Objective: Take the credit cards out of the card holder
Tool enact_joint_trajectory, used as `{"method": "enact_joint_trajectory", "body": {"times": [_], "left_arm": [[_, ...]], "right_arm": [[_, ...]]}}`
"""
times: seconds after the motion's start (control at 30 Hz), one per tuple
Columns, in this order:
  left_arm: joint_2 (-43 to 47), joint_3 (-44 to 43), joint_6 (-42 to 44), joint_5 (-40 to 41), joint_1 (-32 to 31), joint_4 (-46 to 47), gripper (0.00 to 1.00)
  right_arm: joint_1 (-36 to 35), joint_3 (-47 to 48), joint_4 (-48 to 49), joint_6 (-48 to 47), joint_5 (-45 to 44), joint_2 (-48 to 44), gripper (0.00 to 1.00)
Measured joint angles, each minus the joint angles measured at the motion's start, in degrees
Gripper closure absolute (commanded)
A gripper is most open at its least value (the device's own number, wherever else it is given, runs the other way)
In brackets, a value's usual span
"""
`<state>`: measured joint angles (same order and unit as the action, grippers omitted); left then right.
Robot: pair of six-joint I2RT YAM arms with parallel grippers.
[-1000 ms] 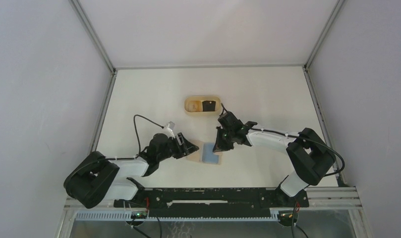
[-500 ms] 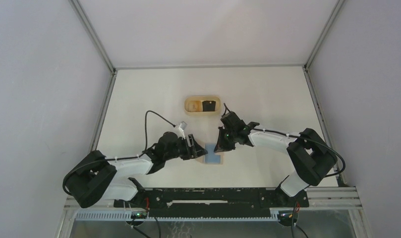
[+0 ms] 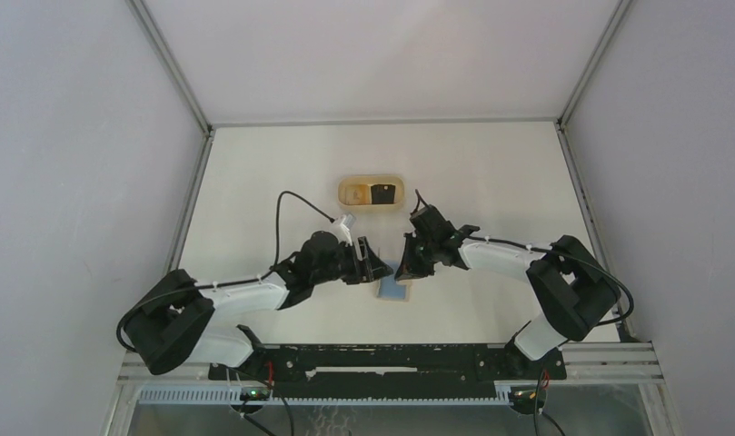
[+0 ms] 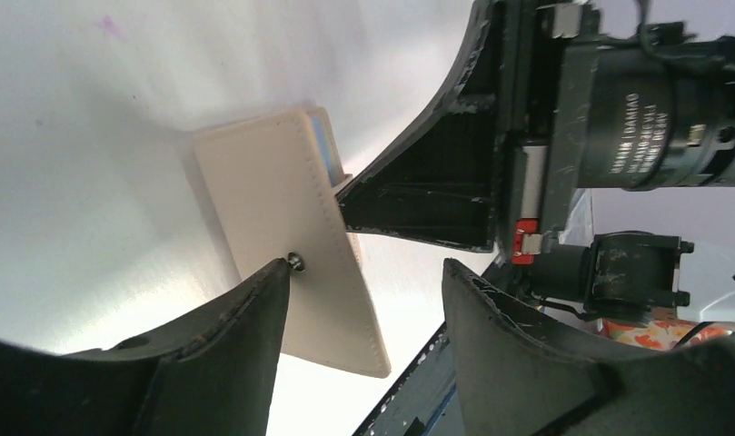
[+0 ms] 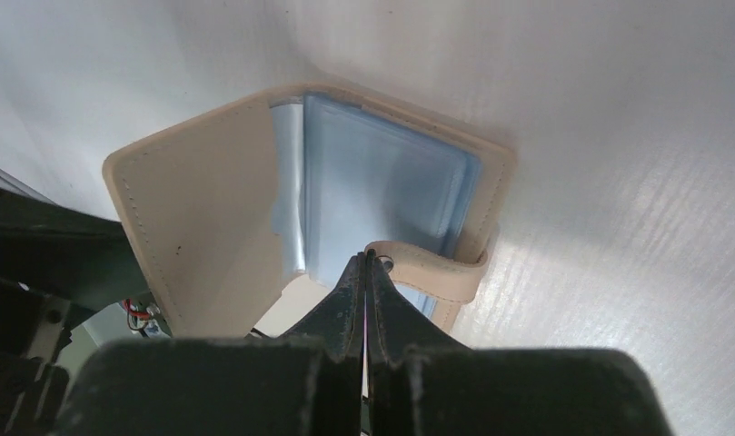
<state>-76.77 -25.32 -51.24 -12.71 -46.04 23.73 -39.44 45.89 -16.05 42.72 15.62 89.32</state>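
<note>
The tan card holder [image 3: 395, 289] lies open on the table between both grippers. Its cover flap [image 4: 286, 218] stands raised, the snap dot [image 4: 296, 262] on its outer face. A light blue stack of plastic card [image 5: 382, 182] sleeves sits inside, and its edge [image 4: 323, 145] shows past the flap. My right gripper [image 5: 368, 260] is shut, its tips pressed down inside the holder beside the strap [image 5: 432, 270]. My left gripper [image 4: 365, 272] is open, one fingertip [image 4: 271, 277] against the raised flap's outer face by the snap. A black credit card [image 3: 382, 193] lies in the tray.
A tan oval tray [image 3: 351, 193] stands behind the holder at mid table. The right gripper's body [image 4: 436, 186] is close in front of the left gripper. The black rail [image 3: 382, 359] with the arm bases runs along the near edge.
My left arm has swung right, up to the holder. The holder's cover flap has risen from flat to upright. The right gripper has hardly moved.
</note>
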Motion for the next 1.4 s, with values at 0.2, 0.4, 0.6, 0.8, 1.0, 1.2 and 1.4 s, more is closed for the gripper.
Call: {"method": "enact_joint_trajectory", "body": {"times": [0.2,0.4,0.6,0.8,1.0,1.2,1.4], "left_arm": [[3.1,-2.2,0.9,1.0,0.0,-4.2,0.32],[2.1,-2.3,0.0,0.5,-0.1,-3.2,0.32],[-0.9,-2.3,-1.8,-0.2,-1.0,-0.3,0.32],[-6.3,-4.6,-4.4,-1.5,-3.3,3.2,0.33],[-11.0,-7.0,-7.2,-2.0,-5.2,5.6,0.33],[-14.2,-7.0,-11.0,-1.0,-4.2,5.7,0.34],[-16.5,-3.8,-17.3,-0.5,-2.1,10.2,0.35]], "right_arm": [[1.0,-0.9,0.1,0.0,0.2,-0.9,1.0],[2.0,-3.2,-0.1,-0.4,0.5,-4.5,1.0],[3.8,-4.2,-1.4,-1.7,0.4,-9.0,1.0],[4.5,-5.5,-1.2,-2.2,1.4,-9.9,1.0],[5.0,-7.5,-1.7,-2.4,1.7,-10.6,1.0],[6.2,-8.1,-3.7,-3.1,1.3,-15.0,1.0],[6.4,-8.1,-3.6,-3.4,1.4,-15.6,1.0]]}}
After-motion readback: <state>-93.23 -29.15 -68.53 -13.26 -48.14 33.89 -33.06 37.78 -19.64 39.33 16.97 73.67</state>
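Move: The card holder's raised left cover stands just off the left fingertips, about 1 cm to their right, 1 cm back and 3 cm below. The card-filled half lies about 3 cm right of the left hand, 2 cm back and 6 cm below. From the right fingers, which already pinch the strap's tip, that half is about 2 cm left, 1 cm back and 2 cm below. The tray lies some 18 cm ahead of the left hand and 3 cm left, about 7 cm lower. Lift the left gripper a little, then carry it about 5 cm right, taking the cover over towards the card half, and finally sink about 3 cm with a slight return left, tipping the hand some 15 degrees further down, fingers still open. Meanwhile draw the right gripper about 5 cm right and somewhat up, away from the holder, keeping the strap's tip pinched. ##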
